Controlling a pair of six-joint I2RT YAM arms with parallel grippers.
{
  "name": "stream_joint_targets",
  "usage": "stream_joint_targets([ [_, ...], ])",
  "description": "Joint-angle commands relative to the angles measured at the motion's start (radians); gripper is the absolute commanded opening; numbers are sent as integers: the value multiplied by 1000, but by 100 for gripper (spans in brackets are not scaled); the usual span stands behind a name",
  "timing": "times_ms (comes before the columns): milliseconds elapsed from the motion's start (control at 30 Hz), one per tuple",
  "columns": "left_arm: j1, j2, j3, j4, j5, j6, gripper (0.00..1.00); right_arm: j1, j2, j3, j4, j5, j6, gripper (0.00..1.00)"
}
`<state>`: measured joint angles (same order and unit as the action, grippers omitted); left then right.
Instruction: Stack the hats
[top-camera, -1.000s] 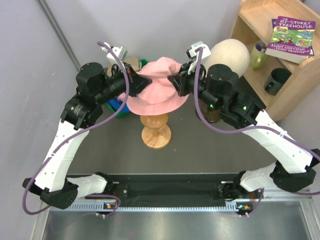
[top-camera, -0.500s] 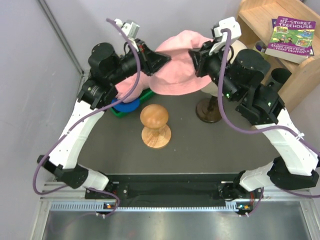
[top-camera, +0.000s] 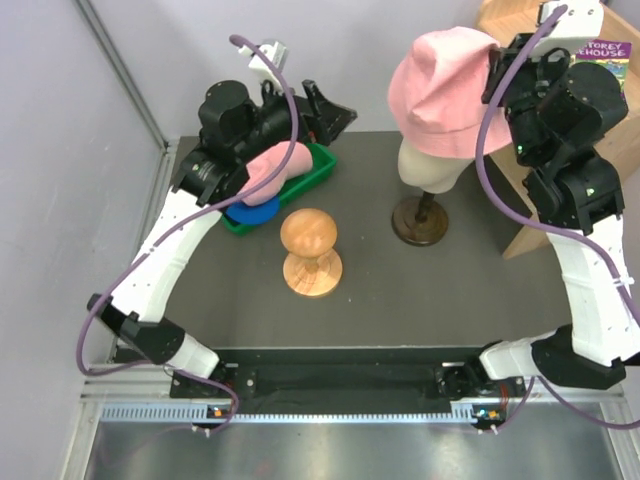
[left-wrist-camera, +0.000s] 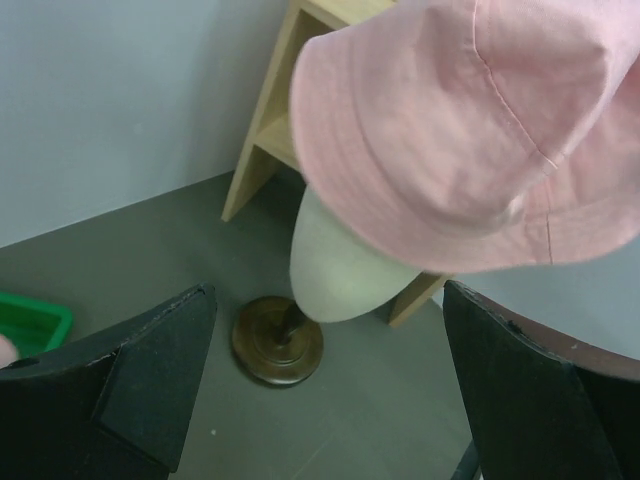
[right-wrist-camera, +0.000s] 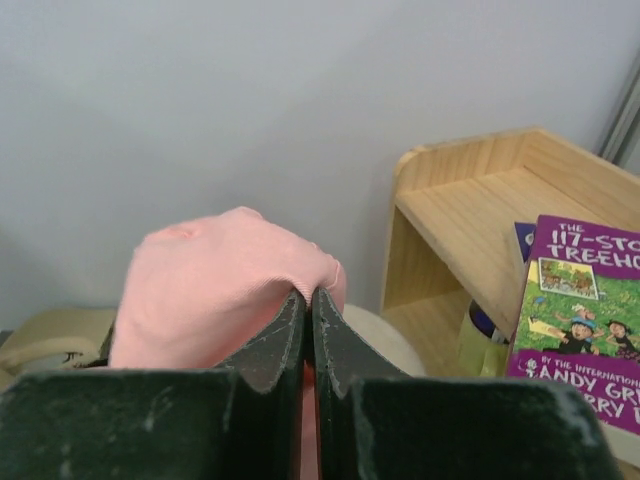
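A pink hat (top-camera: 440, 90) sits draped over the cream mannequin head (top-camera: 430, 168); in the left wrist view this pink hat (left-wrist-camera: 470, 130) covers the top of the head (left-wrist-camera: 340, 270). My right gripper (top-camera: 497, 62) is shut on the hat's right edge, and the right wrist view shows its tips (right-wrist-camera: 308, 300) pinching pink fabric (right-wrist-camera: 210, 280). My left gripper (top-camera: 335, 113) hangs open and empty left of the head, its jaws wide apart (left-wrist-camera: 330, 390). A second pink hat (top-camera: 275, 168) and a blue hat (top-camera: 252, 211) lie in the green tray (top-camera: 322, 160).
A bare wooden knob stand (top-camera: 311, 250) is in the middle of the dark mat. The mannequin's round brown base (top-camera: 420, 222) stands to its right. A wooden shelf (top-camera: 520, 215) with a purple book (right-wrist-camera: 580, 310) is at the back right.
Both arms lifted the pink hat off the wooden knob and carried it right onto the mannequin head. The left gripper opened and let go; the right stays shut on it.
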<state>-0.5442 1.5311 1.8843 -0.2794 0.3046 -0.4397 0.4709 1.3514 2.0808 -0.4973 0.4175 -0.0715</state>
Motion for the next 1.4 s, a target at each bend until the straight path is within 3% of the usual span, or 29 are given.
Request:
stream_joint_targets([
  [0,3,-144,-56,-59,-122,88,99,-57,12,96,40,-62,-13,0],
  [233,9,-267,-166,-115,-205,105,99,-117,41,125,19,-85,-5,0],
  [600,9,-315,-208,-155,-231,114,99,-222,-80,-241,112,-123,15,0],
  [967,9,-345,-263,-170,-251,101,99,-230,-123,-375,112,-161,67,1],
  [1000,9,-351,-269,-170,-252,98,99,-230,-130,-380,106,-152,67,5],
  [1133,9,-358,-294,-169,-257,90,99,-236,-194,-412,49,-160,119,71],
  [1233,9,-364,-318,-161,-260,90,99,-235,-280,-470,46,-194,166,80],
  [1367,9,-356,-346,-158,-260,79,99,-236,-359,-545,5,-203,236,81],
])
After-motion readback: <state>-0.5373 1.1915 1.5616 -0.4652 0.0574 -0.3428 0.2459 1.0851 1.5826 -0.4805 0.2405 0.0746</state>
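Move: The right fingers pinch the pink bucket hat; the mannequin head it is going onto stands roughly 10 cm ahead, 6 cm left and 16 cm below, and the book lies some 20 cm ahead, 20 cm right and 10 cm below. From the empty left hand the pink cap is about 14 cm ahead, 14 cm left and 40 cm down, the blue cap 8 cm ahead, 20 cm left and 44 cm down, the wooden stand 6 cm back, 4 cm left and 40 cm down. Right lowers the hat some 14 cm over the head, releases, backs off; open left swings left, sinks. ##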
